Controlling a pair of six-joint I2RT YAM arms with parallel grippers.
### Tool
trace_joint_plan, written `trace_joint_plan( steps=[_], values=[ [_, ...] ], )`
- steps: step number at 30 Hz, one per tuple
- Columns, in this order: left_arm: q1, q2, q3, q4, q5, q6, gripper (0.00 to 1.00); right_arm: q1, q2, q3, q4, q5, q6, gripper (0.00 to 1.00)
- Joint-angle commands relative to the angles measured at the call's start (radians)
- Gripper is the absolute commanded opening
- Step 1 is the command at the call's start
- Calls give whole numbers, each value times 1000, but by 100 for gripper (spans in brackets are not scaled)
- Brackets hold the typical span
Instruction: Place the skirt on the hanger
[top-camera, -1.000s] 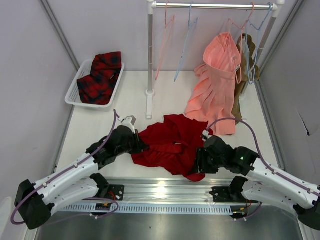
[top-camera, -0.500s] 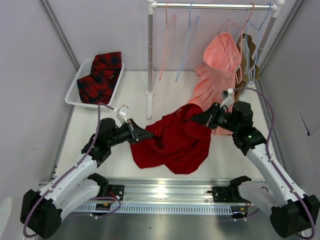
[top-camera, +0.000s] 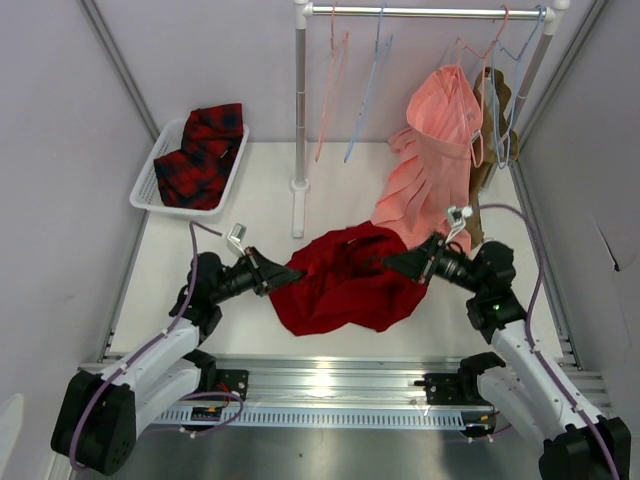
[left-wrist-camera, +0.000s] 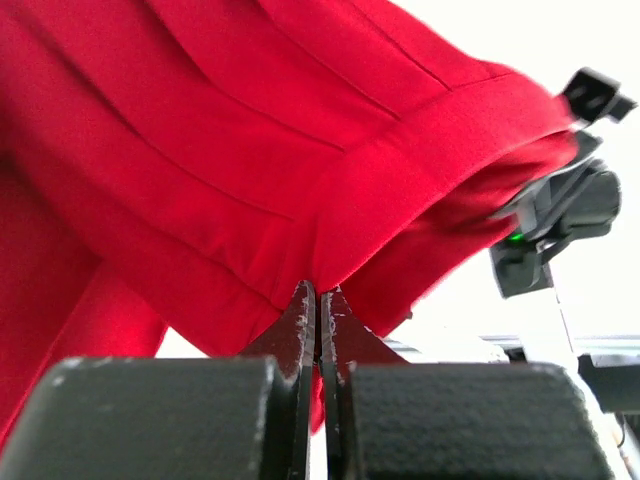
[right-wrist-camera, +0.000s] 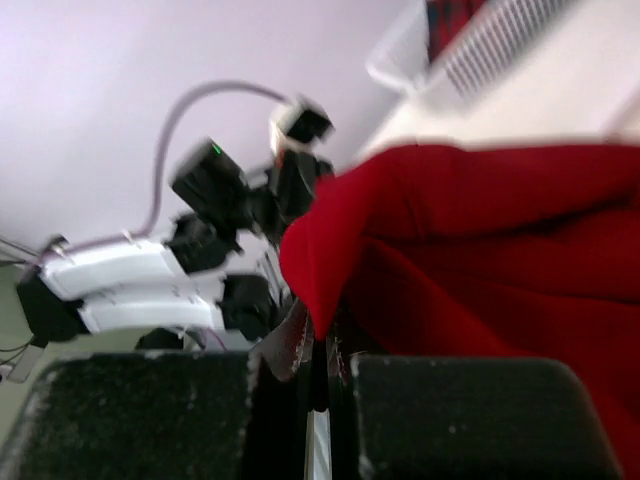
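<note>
The deep-red skirt hangs slack between both grippers, lifted off the white table. My left gripper is shut on its left edge; in the left wrist view the fabric is pinched at the left gripper's tips. My right gripper is shut on the right edge, and in the right wrist view a fold of the skirt drops into the right gripper. The light-blue hanger dangles from the rail at the back, apart from both arms.
A pink pleated skirt hangs on a pink hanger at the right of the rail. Pink hangers hang near the rack's white pole. A white basket holding a plaid garment sits at back left.
Both grippers have lifted the skirt from a heap on the table and hold it slack between them. The right gripper closed on the skirt's edge and swung up and toward the back.
</note>
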Motion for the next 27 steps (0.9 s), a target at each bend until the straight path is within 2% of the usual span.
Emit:
trace_joint_plan(
  steps=[1, 3, 6, 9, 13, 16, 19, 20, 22, 25, 26, 27],
  values=[
    [12, 29, -28, 96, 13, -15, 0, -8, -50, -164, -18, -15, -49, 0],
    [12, 58, -33, 81, 8, 28, 0, -17, -115, -294, -51, -4, -52, 0],
    [13, 124, -57, 143, 22, 27, 0, -39, -207, -429, -55, -10, -26, 0],
    [13, 202, -88, 214, 37, 25, 0, -51, -276, -505, -112, 7, -35, 0],
    [13, 286, -96, 259, 39, 38, 0, -59, -256, -526, -153, 24, -100, 0],
    [13, 337, -41, 167, 11, 108, 0, -67, -178, -520, -114, 38, -105, 2],
    [13, 354, -4, 4, -38, 177, 0, -67, -70, -456, -181, 109, -147, 7],
    [13, 354, 39, -89, -78, 197, 2, -67, -43, -448, -180, 113, -166, 10],
    [13, 354, 71, -163, -112, 245, 5, -70, 18, -444, -140, 120, -161, 17],
    [13, 357, 127, -267, -174, 297, 18, -68, 66, -422, -115, 111, -157, 25],
    [13, 359, 131, -286, -187, 305, 23, -67, 84, -404, -121, 111, -158, 30],
    [13, 360, 143, -313, -213, 317, 25, -67, 84, -392, -133, 113, -169, 32]
  ],
)
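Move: Both hands already grip the red skirt, stretched between them. The bare table patch for it is centred about 13 cm right of the left hand, 3 cm farther out and 15 cm down; from the right hand it is some 7 cm left, 5 cm ahead and 25 cm down. The pole foot stands about 22 cm straight ahead of the left hand; the pink dress's hem is about 14 cm ahead and 11 cm right of the right hand. Bring both grippers down to lay the held skirt on the table: sink the right about 23 cm, easing back and slightly right, and the left about 10 cm straight down, then nudge the left a little forward. Tip both sets of fingers downward as they sink, and near the bottom open them partway to free the cloth. ##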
